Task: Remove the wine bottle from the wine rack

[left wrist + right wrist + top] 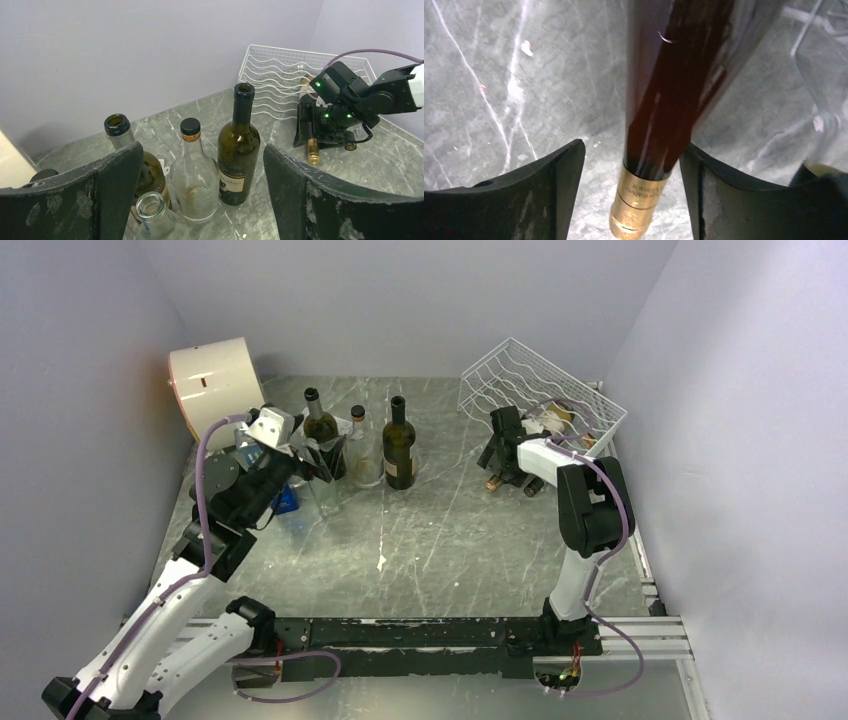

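The white wire wine rack (535, 380) leans tilted at the back right, also seen in the left wrist view (280, 70). A dark wine bottle (669, 100) lies in it, its gold-capped neck (493, 483) pointing out over the table. My right gripper (633, 147) straddles that neck just above the gold cap. Its right finger (704, 185) sits against the glass, and a gap shows on the left side. My left gripper (202, 150) stands open at the left, facing a group of upright bottles and holding nothing.
Upright at the left middle are a dark green bottle (399, 445), a clear capped bottle (358, 435) and a labelled bottle (320, 430). A clear bottle mouth (150, 207) sits just below my left fingers. A cream drum (215, 380) lies at the back left.
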Available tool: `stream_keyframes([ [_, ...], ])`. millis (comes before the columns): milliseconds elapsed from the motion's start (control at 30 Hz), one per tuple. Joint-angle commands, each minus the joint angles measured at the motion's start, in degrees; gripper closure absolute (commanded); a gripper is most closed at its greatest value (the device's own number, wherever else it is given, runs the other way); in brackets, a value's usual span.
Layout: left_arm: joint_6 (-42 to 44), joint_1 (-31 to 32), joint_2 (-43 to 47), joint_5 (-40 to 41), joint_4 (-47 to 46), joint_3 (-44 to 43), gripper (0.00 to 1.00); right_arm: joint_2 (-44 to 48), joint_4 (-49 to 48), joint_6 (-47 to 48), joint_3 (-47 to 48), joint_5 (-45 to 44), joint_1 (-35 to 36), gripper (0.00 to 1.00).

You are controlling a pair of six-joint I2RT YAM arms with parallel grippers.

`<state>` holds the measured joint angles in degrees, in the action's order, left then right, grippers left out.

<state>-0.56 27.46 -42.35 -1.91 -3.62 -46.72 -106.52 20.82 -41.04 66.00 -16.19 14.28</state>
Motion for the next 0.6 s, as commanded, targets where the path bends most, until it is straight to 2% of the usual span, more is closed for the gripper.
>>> stream_keyframes([
  [0,-0.7,-0.5,0.2,-1.7,-1.5,0.1,0.07,-2.5,-1.2,-3.1,1.9,2.1,0.2,0.33],
  [167,-0.8,-0.5,-0.6,-1.1,-1.3,0.1,0.08,0.3,-3.4,-6.5,-3.2,1.1,1.4,0.39],
  [300,-0.9,-0.5,-1.1,-1.2,-1.3,0.1,0.08,3.5,-5.1,-7.3,-7.7,2.3,2.3,0.59],
  [433,-1.2,-0.5,-1.3,-1.6,-1.3,0.1,0.09,6.5,-5.5,-6.8,-10.8,3.6,3.9,0.71],
  [567,-1.6,-0.5,-1.5,-0.5,-1.2,0.2,0.09,10.5,-4.5,-7.5,-13.8,3.4,6.8,0.75],
])
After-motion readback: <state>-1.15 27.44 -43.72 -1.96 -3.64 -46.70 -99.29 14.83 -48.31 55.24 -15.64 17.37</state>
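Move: The gold-foiled neck of the wine bottle already lies between the right hand's open fingers; the bottle's middle is about 8 cm ahead, 6 cm to the right and some 3 cm higher. A black-capped neck sits roughly 6 cm to the right and 1 cm back, at about the same height; the wire rack's middle is about 18 cm ahead, 10 cm right and 5 cm up. From the left hand the wine bottle's middle is some 21 cm ahead, 44 cm right and 30 cm lower. The wine bottle's neck is pinched where the gold foil begins: the right fingers, still pointing steeply down, close from wide open to under half open on it. The hand first creeps forward a touch and left, then draws back about 4 cm and a little farther left, away from the rack and level just above the table, rolling slightly. ##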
